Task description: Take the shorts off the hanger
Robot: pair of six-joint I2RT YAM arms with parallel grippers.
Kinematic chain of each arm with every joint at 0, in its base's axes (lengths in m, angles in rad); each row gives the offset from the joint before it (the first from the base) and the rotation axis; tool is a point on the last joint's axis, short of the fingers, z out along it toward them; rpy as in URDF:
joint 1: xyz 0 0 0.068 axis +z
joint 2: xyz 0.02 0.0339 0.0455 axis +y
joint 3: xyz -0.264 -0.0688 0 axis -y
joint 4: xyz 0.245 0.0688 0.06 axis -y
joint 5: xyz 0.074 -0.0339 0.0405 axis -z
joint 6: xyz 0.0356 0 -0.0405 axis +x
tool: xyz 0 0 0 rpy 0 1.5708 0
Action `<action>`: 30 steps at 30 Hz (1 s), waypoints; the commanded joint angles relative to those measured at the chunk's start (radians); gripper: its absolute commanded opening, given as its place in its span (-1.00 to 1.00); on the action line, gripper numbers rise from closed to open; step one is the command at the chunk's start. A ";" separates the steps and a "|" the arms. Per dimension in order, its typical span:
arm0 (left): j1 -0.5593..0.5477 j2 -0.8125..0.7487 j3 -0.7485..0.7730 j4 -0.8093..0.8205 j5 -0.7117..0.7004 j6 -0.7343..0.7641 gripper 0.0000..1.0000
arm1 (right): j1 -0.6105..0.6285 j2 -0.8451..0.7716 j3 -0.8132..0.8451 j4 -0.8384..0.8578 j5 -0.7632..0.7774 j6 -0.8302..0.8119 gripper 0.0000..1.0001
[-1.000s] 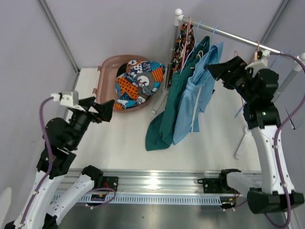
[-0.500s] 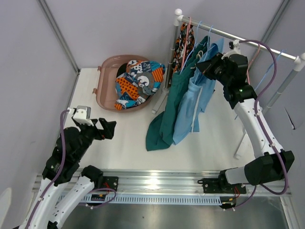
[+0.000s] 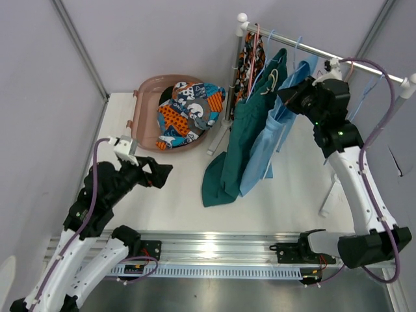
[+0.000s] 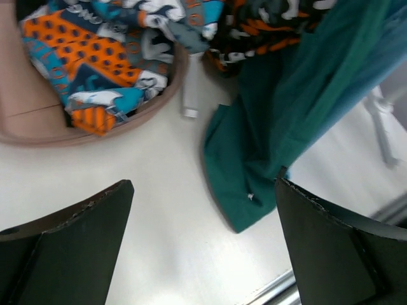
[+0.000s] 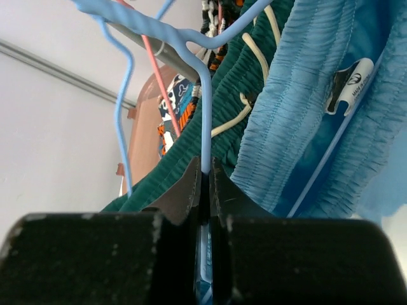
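Light blue shorts [image 3: 263, 153] hang on a blue wire hanger [image 5: 205, 127] from the rail [image 3: 351, 60]. Teal green shorts [image 3: 231, 156] hang beside them, their hem trailing on the table. Orange-black-white camouflage shorts [image 3: 250, 55] hang at the rail's far end. My right gripper [image 3: 286, 97] is at the rail, and in its wrist view the right gripper [image 5: 205, 175] is shut on the blue hanger's wire next to the light blue waistband [image 5: 299, 95]. My left gripper [image 3: 162, 174] hovers open over the table, left of the teal hem [image 4: 273, 127], holding nothing.
A pink basket [image 3: 140, 97] at the back left holds patterned orange, blue and grey shorts [image 3: 188, 110]. More hangers, pink and blue, sit on the rail. The rack's white legs [image 3: 328, 195] stand on the table at right. Purple cables loop off both arms.
My right gripper moved in to the rail and shut on the blue hanger, tilting the light blue shorts. The left arm swung down and right toward the table's middle, still open.
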 commanded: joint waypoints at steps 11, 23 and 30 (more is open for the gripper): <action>-0.545 0.516 0.364 0.366 -0.052 0.021 0.98 | 0.011 -0.270 0.067 -0.039 -0.024 0.056 -1.00; -0.668 0.847 0.432 0.699 0.080 -0.002 0.98 | 0.015 -0.354 0.041 -0.088 -0.046 0.075 -1.00; -0.681 0.982 0.503 0.722 0.089 0.001 0.94 | 0.015 -0.377 0.032 -0.096 -0.047 0.084 -1.00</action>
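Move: My right hand already grips the light blue hanger. The light blue shorts' middle hangs some 15 cm below that hand, about 6 cm back and 4 cm to its right, and the rod where the hook sits is roughly 13 cm ahead, 3 cm right. From my open left hand the blue shorts lie about 35 cm right, 14 cm ahead and slightly lower. The green shorts are about 27 cm right of the left hand and 10 cm ahead; the basket is 23 cm straight ahead, on the table. I sweep my wide-open left hand about 32 cm to the right, arching up some 10 cm and partly down again while turning clockwise about 40 degrees, until the lower part of the light blue shorts lies between the still-open fingers. Meanwhile my right hand keeps its pinch on the hanger and draws it back about 12 cm and up 8 cm, tipping up slightly. ##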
